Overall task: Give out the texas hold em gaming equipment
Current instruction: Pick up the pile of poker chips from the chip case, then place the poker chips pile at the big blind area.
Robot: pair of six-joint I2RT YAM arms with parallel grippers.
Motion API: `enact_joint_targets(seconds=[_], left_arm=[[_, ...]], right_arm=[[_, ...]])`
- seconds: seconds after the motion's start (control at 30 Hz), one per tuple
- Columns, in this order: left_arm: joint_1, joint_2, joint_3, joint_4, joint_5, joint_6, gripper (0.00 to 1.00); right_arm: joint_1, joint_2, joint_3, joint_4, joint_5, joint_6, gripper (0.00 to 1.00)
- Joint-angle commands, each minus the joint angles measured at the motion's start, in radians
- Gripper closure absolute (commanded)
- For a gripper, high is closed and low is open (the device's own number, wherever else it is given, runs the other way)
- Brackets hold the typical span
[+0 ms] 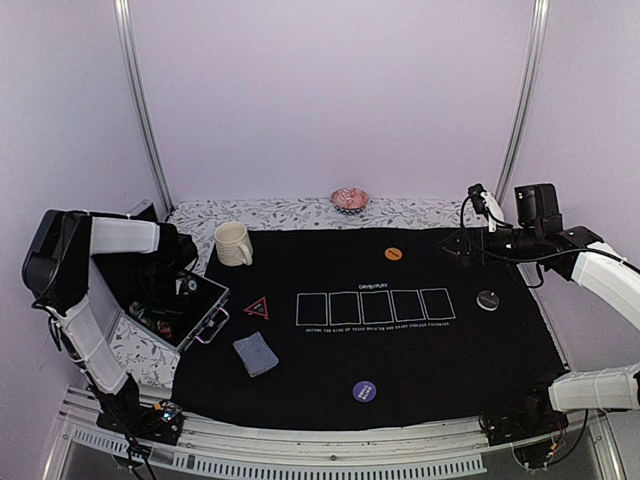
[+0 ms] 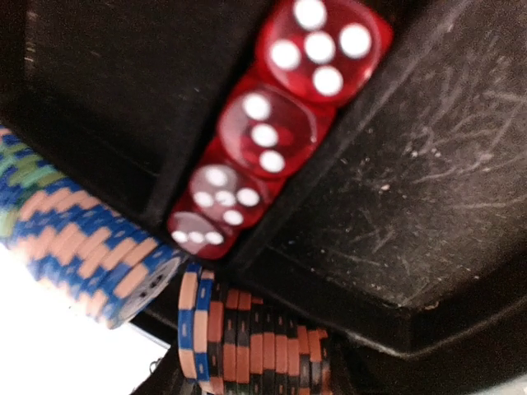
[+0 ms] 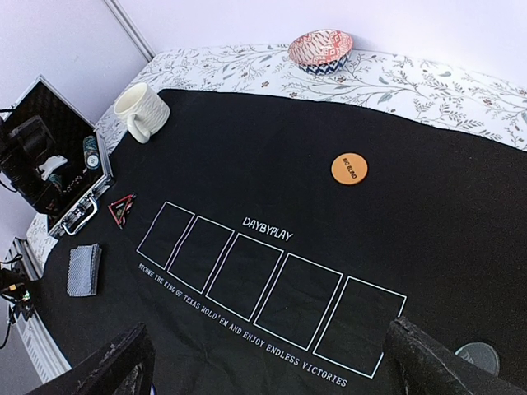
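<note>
My left gripper (image 1: 176, 290) reaches down into the open case (image 1: 205, 318) at the table's left. Its wrist view is very close: a row of orange-and-black poker chips (image 2: 255, 337) lies on edge between dark finger edges at the bottom. Blue-and-orange chips (image 2: 78, 247) lie to the left and red dice (image 2: 263, 136) above. How far the jaws have closed does not show. My right gripper (image 3: 272, 374) hangs open high over the black mat (image 1: 400, 350), holding nothing. On the mat lie the card deck (image 1: 256, 354), red-outlined triangle (image 1: 258, 308), orange button (image 1: 393, 254), purple button (image 1: 364, 391) and dark button (image 1: 487, 299).
A cream mug (image 1: 233, 243) stands at the mat's far left corner. A pink ruffled dish (image 1: 350, 199) sits on the floral cloth behind the mat. Five white card outlines (image 1: 375, 306) are printed mid-mat. The case lid (image 3: 41, 107) stands upright.
</note>
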Motion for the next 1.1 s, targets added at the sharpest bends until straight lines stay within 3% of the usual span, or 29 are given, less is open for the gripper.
enact_joint_targets(seconds=[0.0, 0.27, 0.43, 0.63, 0.87, 0.97, 1.07], left_arm=[[-0.023, -0.087, 0.036, -0.002, -0.043, -0.033, 1.00], [-0.114, -0.279, 0.187, -0.041, 0.001, -0.044, 1.00], [-0.273, -0.416, 0.214, 0.095, 0.143, -0.089, 1.00], [-0.477, -0.381, 0.192, 0.331, 0.373, -0.155, 1.00], [-0.671, -0.260, 0.101, 0.816, 0.685, -0.318, 1.00], [-0.714, -0.207, 0.009, 1.052, 0.765, -0.441, 1.00], [-0.713, -0.129, 0.001, 1.156, 0.811, -0.511, 1.00]], right_arm=[[0.005, -0.003, 0.034, -0.025, -0.015, -0.004, 0.01], [0.005, 0.017, 0.123, -0.067, -0.008, 0.012, 0.01], [0.019, 0.002, 0.135, -0.075, -0.072, 0.054, 0.01], [0.100, 0.020, 0.174, -0.116, -0.018, 0.089, 0.01], [0.317, 0.065, 0.230, -0.203, 0.054, 0.141, 0.01], [0.414, 0.041, 0.170, -0.188, 0.105, 0.171, 0.01], [0.474, 0.042, 0.131, -0.181, 0.151, 0.204, 0.01]])
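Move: The left hand has its fingers shut on the pile of poker chips, low in the chip case. The open right gripper is some 68 cm to its right, 8 cm ahead and 20 cm higher. From the left hand, the red triangle lies about 22 cm right and 5 cm ahead, the card deck 21 cm right and 8 cm back, and the small blind chip 47 cm right and 18 cm back. For the right hand, the pile lies 68 cm left, 8 cm back and 20 cm below. Keeping its pinch on the chip pile, the left hand first lifts steeply out of the case, some 16 cm, then sweeps about 37 cm right across the mat, sinking slightly at the end, while its fingers swing from pointing down to pointing mostly right. The right hand, still open, rises a little, then comes left about 11 cm and back 8 cm towards the pile, turning slightly counter-clockwise. ##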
